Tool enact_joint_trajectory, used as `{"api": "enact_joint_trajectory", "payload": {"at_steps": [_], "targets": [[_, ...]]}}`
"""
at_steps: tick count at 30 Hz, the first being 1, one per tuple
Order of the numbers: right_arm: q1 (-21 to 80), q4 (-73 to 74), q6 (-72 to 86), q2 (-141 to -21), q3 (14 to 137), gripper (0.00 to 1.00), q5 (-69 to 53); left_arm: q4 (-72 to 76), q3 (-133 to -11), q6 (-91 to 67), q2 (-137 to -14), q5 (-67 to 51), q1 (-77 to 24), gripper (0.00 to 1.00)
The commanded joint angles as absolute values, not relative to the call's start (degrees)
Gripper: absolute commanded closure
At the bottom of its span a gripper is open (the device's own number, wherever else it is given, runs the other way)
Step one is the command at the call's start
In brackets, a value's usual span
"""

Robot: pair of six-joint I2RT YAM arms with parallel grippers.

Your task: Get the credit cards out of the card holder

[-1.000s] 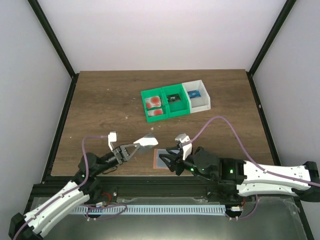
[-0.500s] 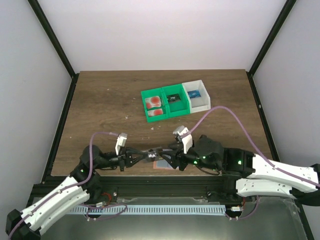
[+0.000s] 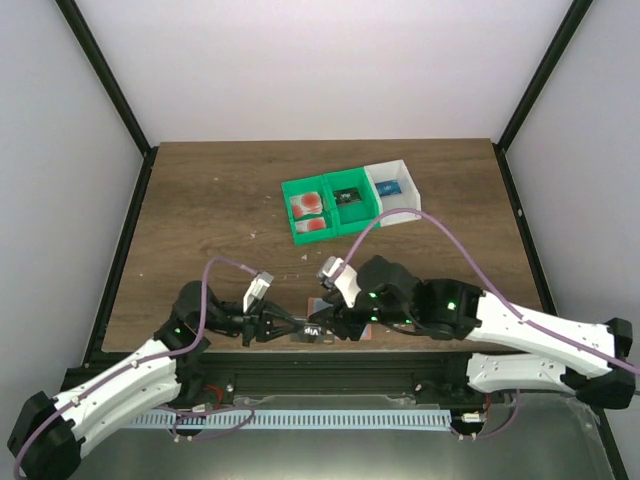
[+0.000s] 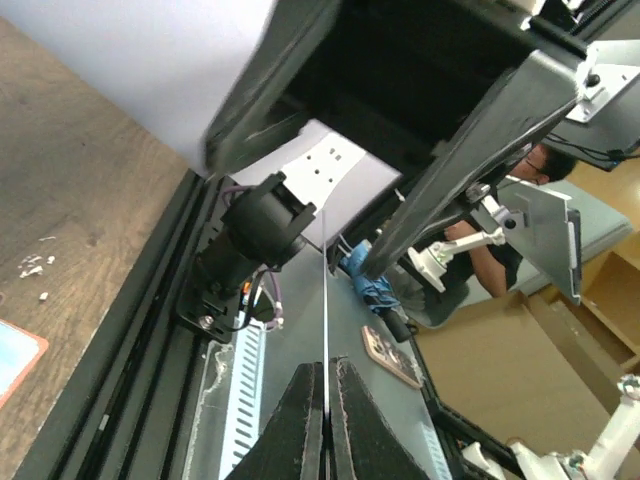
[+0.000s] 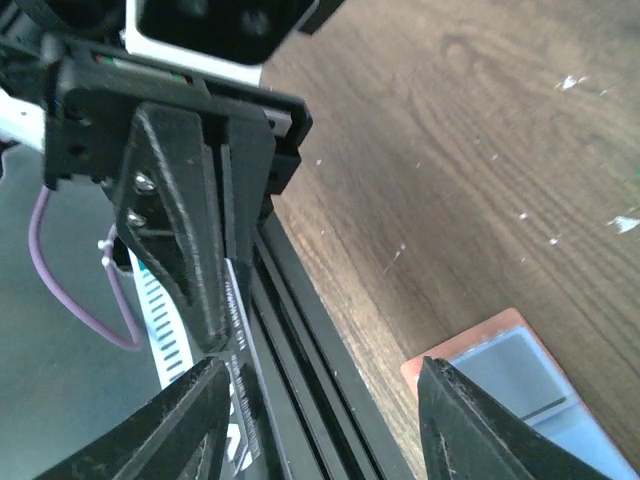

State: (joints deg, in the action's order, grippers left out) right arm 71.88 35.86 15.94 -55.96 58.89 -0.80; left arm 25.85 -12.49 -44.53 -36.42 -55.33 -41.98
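My left gripper (image 3: 292,326) is shut on a thin grey card with white lettering (image 3: 311,329), held high above the table's near edge. In the left wrist view this credit card (image 4: 325,300) shows edge-on between the closed fingers (image 4: 300,420). My right gripper (image 3: 326,322) faces it, open. In the right wrist view the card's free end (image 5: 236,335) lies just inside the right gripper's (image 5: 322,370) left finger (image 5: 185,425). The salmon-rimmed card holder (image 5: 510,370) lies open on the wood, mostly hidden under both grippers (image 3: 312,303). Its corner shows in the left wrist view (image 4: 15,355).
Green bins (image 3: 322,233) at mid-table hold pale cards with red blots (image 3: 308,206). A white bin (image 3: 400,208) adjoins them on the right. The black frame rail (image 5: 320,440) runs along the table's near edge, right under the grippers.
The left gripper has carried the card down and right toward the near edge. The right gripper has swung left to meet it, so its jaws now stand around the card's free end.
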Motion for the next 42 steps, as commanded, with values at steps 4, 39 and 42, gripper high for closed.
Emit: {"api": "enact_joint_trajectory", "payload": {"at_steps": [4,39,42], "targets": [[66.62,37.04,10.18,-62.08,61.47,0.55,-16.86,33.65,-10.92,-45.46,-37.10,-59.84,-41.83,1.00],[60.19,-17.38,48.38,-49.00,31.74,1.00,-15.98,42.80,-4.45,-62.77,-21.63,-29.02,-41.78,0.29],[60.26,-25.08,53.11,-50.47,29.38,1.00,-13.02,42.14,-3.26,-63.84,-20.50,-26.47,-41.78,0.28]]}}
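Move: The clear credit card is still pinched in the left hand, its middle about 3 cm to that hand's right, 1 cm back and 1 cm lower. From the open right hand it lies roughly 3 cm left, 2 cm back and 3 cm below. The card holder lies some 22 cm beneath the right hand, level with it and 4 cm to its right; the green tray is about 25 cm ahead, 2 cm right, 21 cm down. Right hand eases back and down, pinches the card, carries it forward 5 cm; left opens, rises 5 cm. ##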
